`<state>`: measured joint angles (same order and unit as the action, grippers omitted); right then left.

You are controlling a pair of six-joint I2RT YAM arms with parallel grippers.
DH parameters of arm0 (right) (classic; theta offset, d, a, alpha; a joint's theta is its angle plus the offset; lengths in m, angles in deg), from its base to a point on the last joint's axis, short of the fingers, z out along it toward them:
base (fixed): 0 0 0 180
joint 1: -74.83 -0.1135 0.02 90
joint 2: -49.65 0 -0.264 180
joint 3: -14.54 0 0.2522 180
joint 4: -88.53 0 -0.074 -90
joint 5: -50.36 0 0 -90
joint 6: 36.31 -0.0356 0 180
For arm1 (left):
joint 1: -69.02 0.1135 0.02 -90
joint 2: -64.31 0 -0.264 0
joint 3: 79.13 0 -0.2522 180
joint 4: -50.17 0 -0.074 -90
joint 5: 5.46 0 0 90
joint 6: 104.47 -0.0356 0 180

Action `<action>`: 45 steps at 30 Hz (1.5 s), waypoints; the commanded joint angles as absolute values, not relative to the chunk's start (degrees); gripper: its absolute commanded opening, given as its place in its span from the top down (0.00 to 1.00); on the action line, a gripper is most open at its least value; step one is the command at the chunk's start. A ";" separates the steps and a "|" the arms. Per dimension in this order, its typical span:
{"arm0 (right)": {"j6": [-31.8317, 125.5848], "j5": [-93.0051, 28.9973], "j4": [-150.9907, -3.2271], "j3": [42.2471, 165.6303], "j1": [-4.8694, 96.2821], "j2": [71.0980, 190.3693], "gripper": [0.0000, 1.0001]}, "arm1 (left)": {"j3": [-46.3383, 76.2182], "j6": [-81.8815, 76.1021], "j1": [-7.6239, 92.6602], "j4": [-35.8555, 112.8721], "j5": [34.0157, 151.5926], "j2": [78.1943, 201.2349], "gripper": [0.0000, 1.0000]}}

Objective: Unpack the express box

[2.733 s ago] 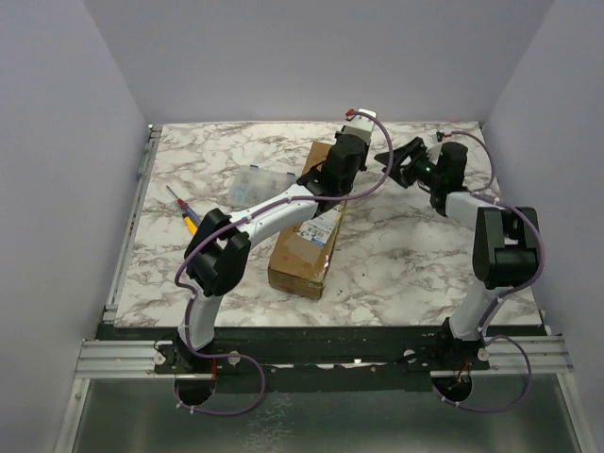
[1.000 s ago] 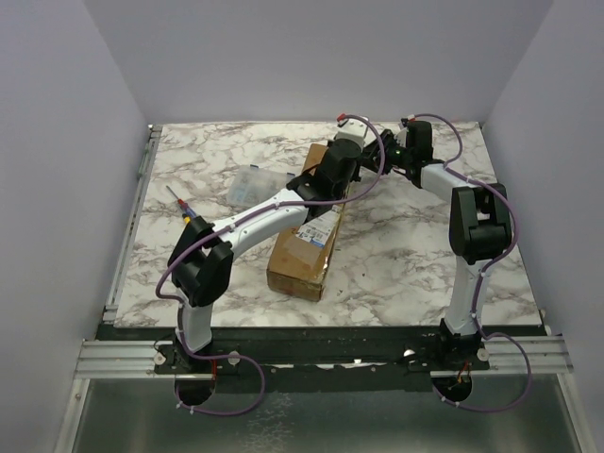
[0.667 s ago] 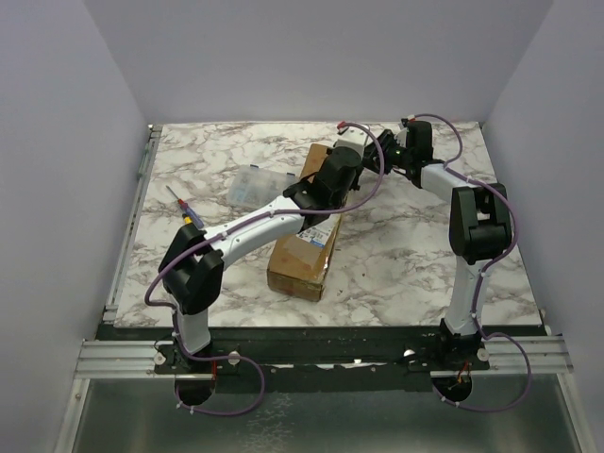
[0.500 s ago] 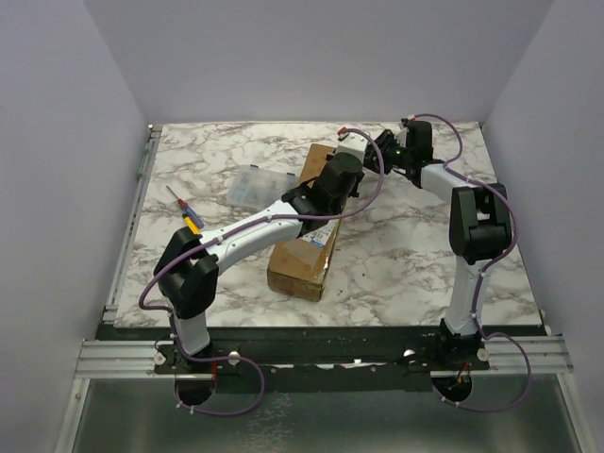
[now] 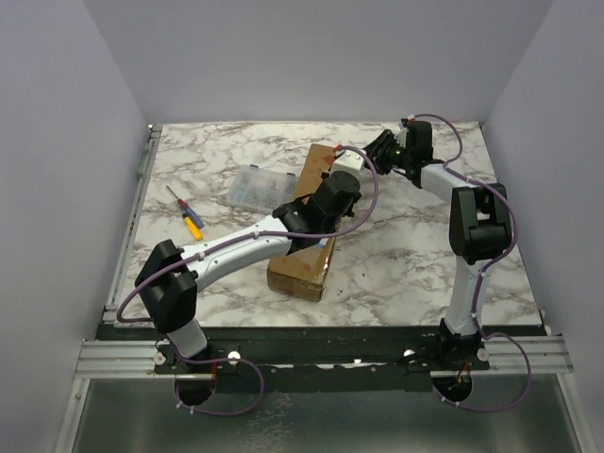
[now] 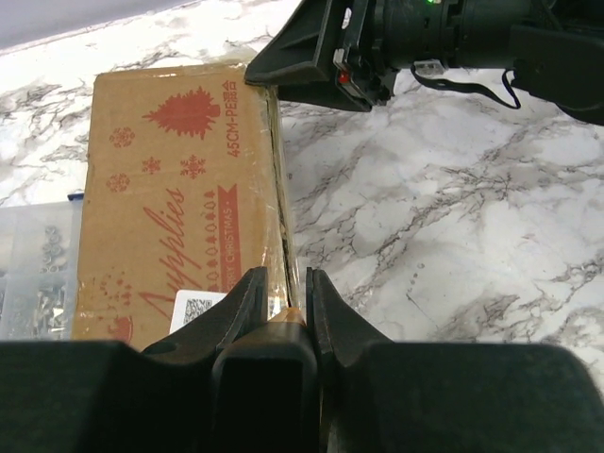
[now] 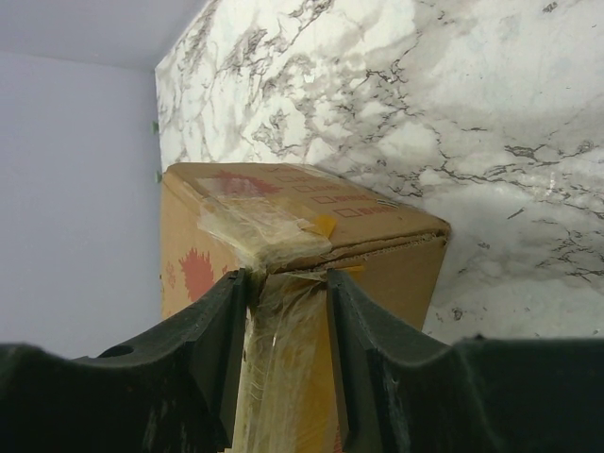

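Note:
The express box is a long brown carton lying lengthwise at mid table, with red print on top. My left gripper hangs over the box's right top edge. In the left wrist view it is shut on a small orange cutter slitting the tape along that edge. My right gripper is at the box's far right corner. In the right wrist view its jaws are closed against crinkled clear tape stretched down the box's end face.
A small clear plastic compartment case lies just left of the box and shows at the left edge of the left wrist view. A red and yellow screwdriver lies further left. Walls enclose the marble table.
My left gripper has drawn back along the box from its far end toward the near side. My right gripper swung in from the right, closed at the box's far corner and has stayed there.

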<state>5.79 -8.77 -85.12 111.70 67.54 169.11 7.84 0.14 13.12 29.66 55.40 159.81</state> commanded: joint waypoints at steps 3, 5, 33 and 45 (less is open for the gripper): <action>7.91 -13.89 -82.41 111.33 67.80 170.06 0.57 | 11.43 4.72 9.61 21.59 55.42 154.04 1.00; 7.86 -13.90 -82.41 111.28 67.80 170.07 0.57 | 12.26 5.32 8.66 20.96 55.00 153.07 1.00; 6.92 -15.65 -83.05 109.54 67.45 169.10 0.58 | 17.94 16.00 -1.89 10.07 52.30 145.66 1.00; 6.48 -18.18 -82.02 110.02 67.45 168.91 0.59 | 18.06 20.89 -5.85 4.79 51.74 144.31 1.00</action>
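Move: The left hand, holding the orange knife over the box's right-hand top seam, has that seam's near end some 22 cm back, 6 cm to its left and about 6 cm below. The shipping label's middle lies around 6 cm back and 7 cm left, and the far corner about 16 cm ahead and 3 cm right; the clear case is roughly 5 cm ahead and 25 cm left. From the right hand, the seam's near end is about 38 cm back and 9 cm left. Back towards its base, the left hand draws the gripped knife steadily along the taped seam, past the label's right edge, about 14 cm in all. It sinks 2 to 3 cm and drifts slightly left with the seam, the fingers tipping some 10 degrees further down. The right hand stays at the box's far right corner, fingers still on it to steady the box. ##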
